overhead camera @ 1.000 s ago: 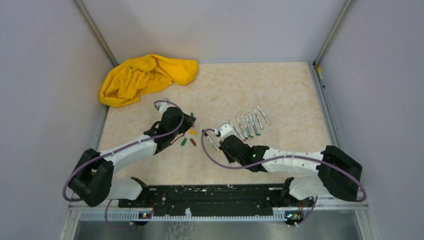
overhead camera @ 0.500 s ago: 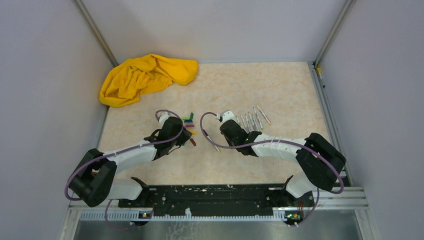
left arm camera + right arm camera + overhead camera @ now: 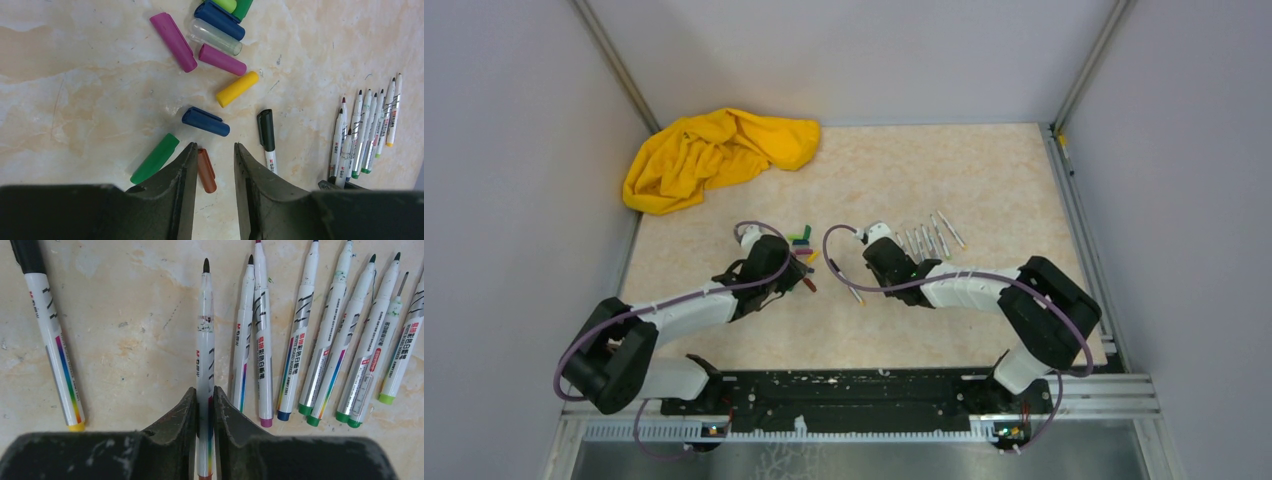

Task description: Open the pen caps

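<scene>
Several loose pen caps lie on the table in the left wrist view: green (image 3: 155, 157), brown-red (image 3: 206, 170), dark blue (image 3: 205, 121), yellow (image 3: 237, 89), purple (image 3: 222, 60) and magenta (image 3: 173, 35). My left gripper (image 3: 215, 146) hangs open over them, holding nothing. The brown-red cap rests on the table just inside its left finger. My right gripper (image 3: 204, 392) is shut on an uncapped pen (image 3: 205, 330), held low beside a row of uncapped pens (image 3: 320, 345). One pen (image 3: 55, 345) to the left still wears its black cap (image 3: 27, 255). From above, both grippers (image 3: 796, 268) (image 3: 892, 250) sit mid-table.
A crumpled yellow cloth (image 3: 714, 155) lies at the back left corner. Grey walls close in the table (image 3: 984, 170) on the left, right and back. The black-capped pen (image 3: 854, 290) lies between the two arms.
The right arm moved away from the near edge. The left gripper went to the cap pile and opened. The right gripper carried its pen next to the pen row.
</scene>
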`<state>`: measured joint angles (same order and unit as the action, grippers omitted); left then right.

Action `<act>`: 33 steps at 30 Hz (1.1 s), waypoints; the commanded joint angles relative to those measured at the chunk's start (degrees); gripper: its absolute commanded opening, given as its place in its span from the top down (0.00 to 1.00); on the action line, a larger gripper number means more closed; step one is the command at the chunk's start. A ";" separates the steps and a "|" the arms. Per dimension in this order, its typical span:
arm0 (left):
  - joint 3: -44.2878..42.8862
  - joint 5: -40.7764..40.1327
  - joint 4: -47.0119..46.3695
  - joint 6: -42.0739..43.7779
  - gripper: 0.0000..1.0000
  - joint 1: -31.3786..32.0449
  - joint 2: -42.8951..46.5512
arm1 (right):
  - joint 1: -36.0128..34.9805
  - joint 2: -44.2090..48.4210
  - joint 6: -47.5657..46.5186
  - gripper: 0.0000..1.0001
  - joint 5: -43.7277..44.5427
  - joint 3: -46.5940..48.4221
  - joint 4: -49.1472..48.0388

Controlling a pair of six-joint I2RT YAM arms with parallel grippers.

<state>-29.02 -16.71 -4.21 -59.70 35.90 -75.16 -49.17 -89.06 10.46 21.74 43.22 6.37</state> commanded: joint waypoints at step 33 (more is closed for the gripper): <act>6.63 1.56 -4.27 -1.25 0.16 0.14 14.82 | -7.53 -1.55 -5.32 0.54 -8.36 10.14 0.01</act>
<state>-23.29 -15.66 -6.28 -59.99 35.90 -62.33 -55.75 -87.83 5.43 15.64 50.78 7.53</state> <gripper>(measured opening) 0.844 0.455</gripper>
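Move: The last capped pen, black-capped, lies about 9 cm left of the right hand and 2 cm back, 1 cm lower; this hand still grips an uncapped pen. The nearest uncapped row pen lies some 4 cm ahead and 1 cm right. From the left hand, the black-capped pen's middle is about 7 cm right and 1 cm back, 2 cm below, with the blue cap 2 cm ahead and 1 cm right, the brown cap 2 cm back and 1 cm right. The right fingers open and let go of the uncapped pen on the table beside the row, then the hand lifts about 6 cm and swings some 7 cm left towards the black-capped pen, turning roughly 15 degrees counter-clockwise and starting to sink at the end. The left hand rises clear of the loose caps by 3 to 4 cm, its already parted fingers spreading wide. ##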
